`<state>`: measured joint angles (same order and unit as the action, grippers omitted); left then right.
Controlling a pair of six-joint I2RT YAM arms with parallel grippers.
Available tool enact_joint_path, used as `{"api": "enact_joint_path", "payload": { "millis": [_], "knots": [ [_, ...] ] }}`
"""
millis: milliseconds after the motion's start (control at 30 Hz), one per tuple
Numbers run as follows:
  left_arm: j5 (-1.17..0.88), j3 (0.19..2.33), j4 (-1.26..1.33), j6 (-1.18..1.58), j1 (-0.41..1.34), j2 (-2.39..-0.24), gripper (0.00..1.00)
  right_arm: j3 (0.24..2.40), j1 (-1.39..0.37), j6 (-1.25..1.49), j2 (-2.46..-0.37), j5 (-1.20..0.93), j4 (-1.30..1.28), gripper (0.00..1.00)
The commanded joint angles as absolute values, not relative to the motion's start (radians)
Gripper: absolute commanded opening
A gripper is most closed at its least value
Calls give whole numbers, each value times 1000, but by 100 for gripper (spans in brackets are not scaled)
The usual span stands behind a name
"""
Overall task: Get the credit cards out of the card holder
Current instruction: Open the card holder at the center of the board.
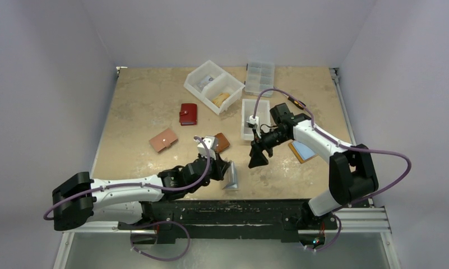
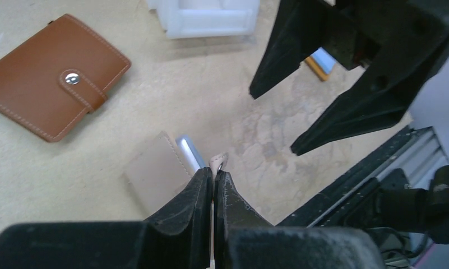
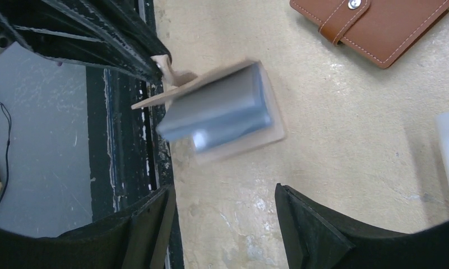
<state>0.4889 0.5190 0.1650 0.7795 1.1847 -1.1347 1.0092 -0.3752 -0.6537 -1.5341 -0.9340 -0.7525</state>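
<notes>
A beige card holder (image 1: 231, 178) (image 3: 222, 109) lies open near the table's front edge, its flap raised. A grey stack of credit cards or sleeves (image 3: 216, 115) shows inside it; which, I cannot tell. My left gripper (image 2: 214, 175) (image 1: 225, 168) is shut on the holder's snap tab (image 2: 217, 162), holding the flap up. My right gripper (image 3: 223, 190) (image 1: 258, 159) hangs open just to the right of the holder, nothing between its fingers. A light blue card (image 1: 303, 149) (image 2: 323, 59) rests on a tan holder at the right.
A brown snap holder (image 1: 221, 142) (image 2: 54, 75) (image 3: 373, 25) lies just behind. A salmon holder (image 1: 163, 140) and a red one (image 1: 188, 114) lie further left. White bins (image 1: 213, 86), a clear organiser (image 1: 259, 77) and a white tray (image 1: 254, 119) stand at the back. The black front rail (image 1: 239, 210) is close.
</notes>
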Motion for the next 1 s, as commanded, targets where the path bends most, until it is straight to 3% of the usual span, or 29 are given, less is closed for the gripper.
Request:
{"api": "enact_joint_path", "payload": {
  "millis": [0, 167, 367, 667, 700, 833, 867, 967],
  "knots": [
    [437, 549, 330, 743, 1180, -1119, 0, 1032, -381, -683, -1489, -956, -765, 73],
    [466, 569, 258, 781, 1172, -1163, 0, 1024, -381, -655, -1474, -914, -737, 73],
    [544, 450, 136, 968, 1142, -1109, 0, 1023, -382, -661, -1470, -907, -744, 73],
    [734, 410, -512, 1475, 1129, -1020, 0, 1025, -381, -667, -1470, -903, -749, 73],
    [734, 422, -578, 1526, 1129, -1039, 7, 1023, -382, -667, -1470, -901, -749, 73],
    [707, 513, -721, 1574, 1129, -1127, 57, 1023, -382, -670, -1470, -898, -751, 73],
    [699, 544, -736, 1543, 1129, -1144, 65, 1023, -382, -670, -1470, -897, -752, 73],
    [718, 639, -806, 1464, 1132, -1153, 72, 1022, -382, -676, -1468, -895, -755, 73]
  ]
}}
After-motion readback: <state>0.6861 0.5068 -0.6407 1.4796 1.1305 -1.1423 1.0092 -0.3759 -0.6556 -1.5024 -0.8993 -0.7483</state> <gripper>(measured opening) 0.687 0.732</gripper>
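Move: The left gripper is shut on the card holder's strap, with the cover already raised. The card holder's middle lies about 10 cm below that hand, 1 cm ahead and 2 cm to its left. The brown wallet is some 16 cm ahead and 10 cm left of the hand, and the white tray about 27 cm ahead and 8 cm right, both on the board. From the right hand, the card holder is about 11 cm left, 2 cm back and 8 cm below. Keep the strap pinched in the left gripper, lift 1 to 2 cm with a slight drift right, then swing the cover about 15 cm left and down to the board, ending slightly nearer the base. Turn the wrist some 35 degrees counter-clockwise and tip the fingers down on the way, then open them wide to let go of the strap. Hold the open right gripper still, clear of the holder. ##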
